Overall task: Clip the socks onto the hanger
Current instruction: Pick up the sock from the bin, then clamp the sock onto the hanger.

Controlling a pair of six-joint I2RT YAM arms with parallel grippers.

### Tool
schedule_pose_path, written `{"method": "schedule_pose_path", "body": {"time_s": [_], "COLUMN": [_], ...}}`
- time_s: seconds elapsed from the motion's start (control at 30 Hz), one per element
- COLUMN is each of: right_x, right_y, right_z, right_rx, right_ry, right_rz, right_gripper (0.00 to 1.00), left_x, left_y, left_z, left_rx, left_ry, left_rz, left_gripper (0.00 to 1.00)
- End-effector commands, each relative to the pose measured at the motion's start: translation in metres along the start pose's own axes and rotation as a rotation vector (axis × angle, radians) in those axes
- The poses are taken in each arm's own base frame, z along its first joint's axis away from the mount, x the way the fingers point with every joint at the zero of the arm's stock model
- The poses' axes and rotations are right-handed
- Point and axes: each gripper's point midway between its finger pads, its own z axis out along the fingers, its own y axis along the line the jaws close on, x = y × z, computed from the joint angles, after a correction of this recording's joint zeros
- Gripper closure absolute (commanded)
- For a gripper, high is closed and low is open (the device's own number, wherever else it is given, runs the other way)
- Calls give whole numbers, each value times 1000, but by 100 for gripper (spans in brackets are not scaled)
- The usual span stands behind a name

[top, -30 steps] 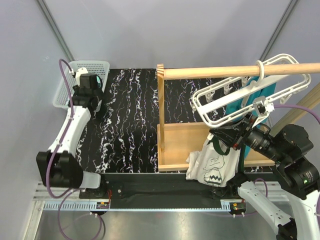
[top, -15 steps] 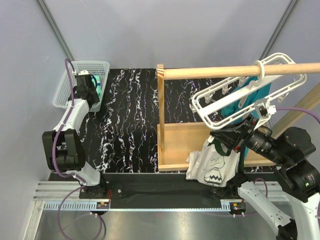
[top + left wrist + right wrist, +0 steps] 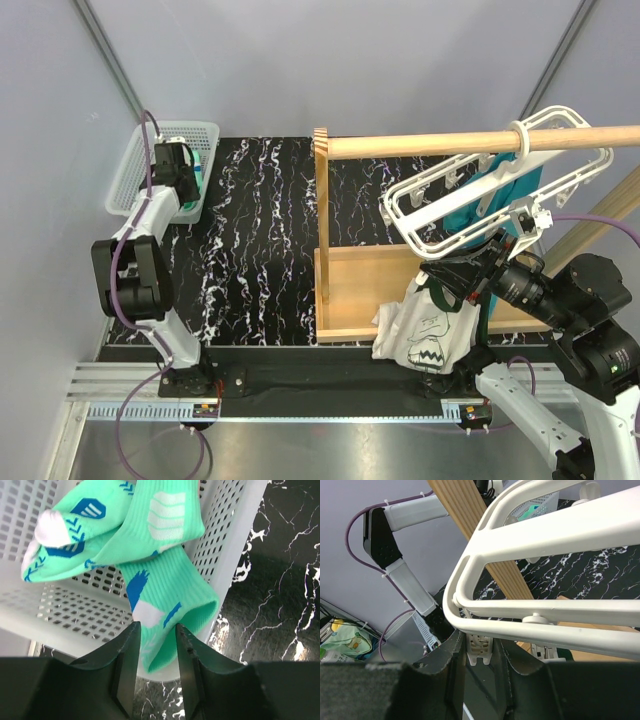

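Several mint-green socks with blue marks lie in a white mesh basket at the far left of the table. One sock hangs over the basket's rim. My left gripper has a finger on each side of its cuff and is closing on it; it also shows in the top view. The white frame hanger hangs by its ring from the wooden rod. My right gripper is shut on one small white clip under the hanger's frame.
A wooden rack with an upright post and a tray base carries the rod. A dark teal garment and a white printed T-shirt hang near my right arm. The tabletop is black marble.
My left arm's elbow has swung up and in toward the basket, and the gripper has come down at the basket's rim. The hanger's right end hardly moved. The right gripper kept its hold.
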Motion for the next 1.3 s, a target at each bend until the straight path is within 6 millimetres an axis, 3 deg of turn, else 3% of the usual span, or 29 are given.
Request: {"method": "schedule_pose_path", "body": {"time_s": [0.0,0.13,0.17,0.2,0.33,0.37,0.43,0.47,0.53,0.57,0.63,0.9,1.1,1.2,1.27], "right_x": [-4,-3,-3,-3,-3,-3,-1,-1,-1,-1,-2,-4,-3,-2,-3], "right_y": [6,5,5,5,5,5,4,3,4,4,3,4,2,0,0], "right_z": [-3,-2,-2,-2,-2,-1,1,2,3,4,5,4,1,3,4], "right_rx": [-16,-13,-11,-12,-12,-14,-18,-17,-22,-22,-23,-23,-5,1,-1], "right_ry": [-5,-1,-1,0,0,4,14,15,14,14,13,7,8,14,6], "right_rz": [-3,0,0,1,0,1,6,9,9,9,8,6,5,8,5], "right_gripper": [100,100,100,100,100,100,100,100,100,100,100,100,100,100,100], "left_x": [-26,-24,-26,-25,-39,-51,-57,-70,-72,-78,-72,-20,-10,-6,0], "left_y": [-2,-7,-8,-8,5,14,16,17,13,12,12,-23,-34,-52,-76], "left_z": [2,2,0,-4,-28,-48,-73,-101,-126,-150,-183,-257,-310,-335,-352], "left_rx": [31,61,67,71,30,-5,-2,21,61,97,123,177,265,416,577], "left_ry": [-53,-48,-51,-42,-80,-128,-157,-213,-239,-275,-290,-222,-251,-218,-162], "left_rz": [19,2,-3,-24,-143,-212,-261,-301,-328,-358,-386,-419,-465,-533,-585], "left_gripper": [63,79,86,100,100,100,100,100,100,100,100,100,100,100,100]}}
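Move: The sock to be picked has its open cuff right at the left hand's tips, in the bin's near right corner; its middle is about 3 cm ahead, 1 cm to the left and 3 cm below. The other sock lies partly over it, some 8 cm ahead, 4 cm left and 4 cm below; the bin's middle is roughly 9 cm ahead, 7 cm left and 6 cm below. From the right hand the sock lies about 35 cm ahead, 52 cm left and 30 cm below. The left fingers close from partly open to shut and pinch the near edge of the sock's cuff, easing less than a centimetre forward and down. Keeping that pinch, the hand draws the sock up and back towards the base, about 20 cm each way, then also some 13 cm to the right, away from the bin, the fingers tipping up about 20 degrees and the hand's left side rolling down. ##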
